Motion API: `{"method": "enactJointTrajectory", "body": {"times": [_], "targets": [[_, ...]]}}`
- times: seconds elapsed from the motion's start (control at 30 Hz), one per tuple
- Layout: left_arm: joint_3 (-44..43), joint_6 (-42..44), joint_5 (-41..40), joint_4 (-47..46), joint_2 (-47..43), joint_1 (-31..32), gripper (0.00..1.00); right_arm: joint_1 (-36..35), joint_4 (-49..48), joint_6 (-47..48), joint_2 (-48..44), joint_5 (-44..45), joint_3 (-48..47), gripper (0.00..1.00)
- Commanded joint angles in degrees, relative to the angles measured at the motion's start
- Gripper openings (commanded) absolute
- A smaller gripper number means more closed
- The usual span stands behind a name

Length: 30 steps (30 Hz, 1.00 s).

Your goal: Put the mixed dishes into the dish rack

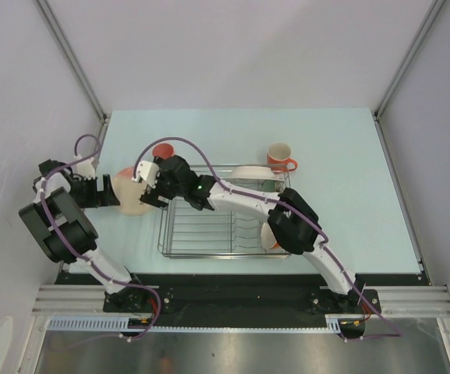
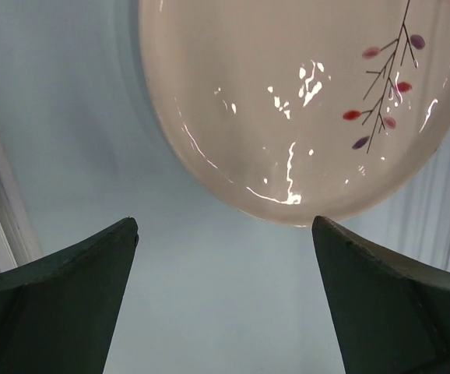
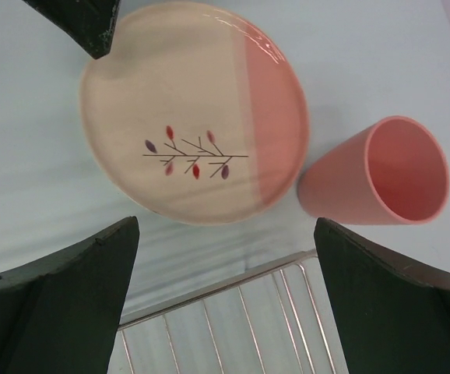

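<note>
The large pink-and-cream leaf-patterned plate (image 1: pixel 134 196) lies flat on the table just left of the dish rack (image 1: pixel 209 234). My left gripper (image 1: pixel 114 195) is open at the plate's left edge; in the left wrist view the plate (image 2: pixel 303 101) fills the space ahead of the open gripper (image 2: pixel 225 222). My right gripper (image 1: pixel 150 187) is open and empty above the rack's far left corner (image 3: pixel 233 312), facing the plate (image 3: pixel 194 117). The pink tumbler (image 3: pixel 388 171) stands upright beside the plate. The orange mug (image 1: pixel 279 158) stands behind the rack. A white plate (image 1: pixel 244 169) stands in the rack. The sage-green bowl is hidden.
An orange white-lined bowl (image 1: pixel 269 236) shows partly under my right arm at the rack's right end. A left fingertip (image 3: pixel 85 23) shows at the top left of the right wrist view. Frame posts rise at the table's far corners.
</note>
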<state>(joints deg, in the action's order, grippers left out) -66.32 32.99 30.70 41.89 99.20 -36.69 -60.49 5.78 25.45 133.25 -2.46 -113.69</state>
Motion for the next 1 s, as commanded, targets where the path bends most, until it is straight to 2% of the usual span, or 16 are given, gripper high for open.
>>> {"method": "enactJointTrajectory", "body": {"times": [0.0,0.6,0.97], "targets": [[-3.4,-1.5,2.6,-1.5,1.8,-0.1,0.99,1.2,1.3,5.7,-2.5,9.3,5.8,1.00],[-5.1,-4.9,-0.2,-4.5,4.1,9.3,0.99,5.5,2.7,1.0,-13.4,16.5,24.2,1.00],[-5.5,-5.7,-1.4,-6.6,7.1,14.4,1.00,10.6,7.0,-1.5,-18.2,18.2,28.7,1.00]]}}
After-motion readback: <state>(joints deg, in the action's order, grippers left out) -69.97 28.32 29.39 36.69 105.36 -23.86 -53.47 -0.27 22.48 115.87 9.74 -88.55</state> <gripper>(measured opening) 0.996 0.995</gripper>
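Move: The dish rack's far left corner is right at the right hand's open fingers, about 4 cm farther out, 3 cm to the right and a little lower; the rack's middle is some 20 cm right and 8 cm back. From that hand the decorated plate is roughly 9 cm left and 3 cm ahead, the pink cup 11 cm ahead and almost in line. From the left hand the plate is about 8 cm right and 6 cm ahead, 5 cm below, with the cup some 8 cm farther out and 8 cm right of the plate. The dish rack is dragged by its far left corner away from the decorated plate: the right hand, fingers still wide open at the rim, goes about 13 cm right and drifts some 4 cm forward, turning roughly 20 degrees clockwise. Meanwhile the left hand, also open, first edges forward, then heads forward and right over the plate, about 7 cm in all, sinking slightly near the end. ##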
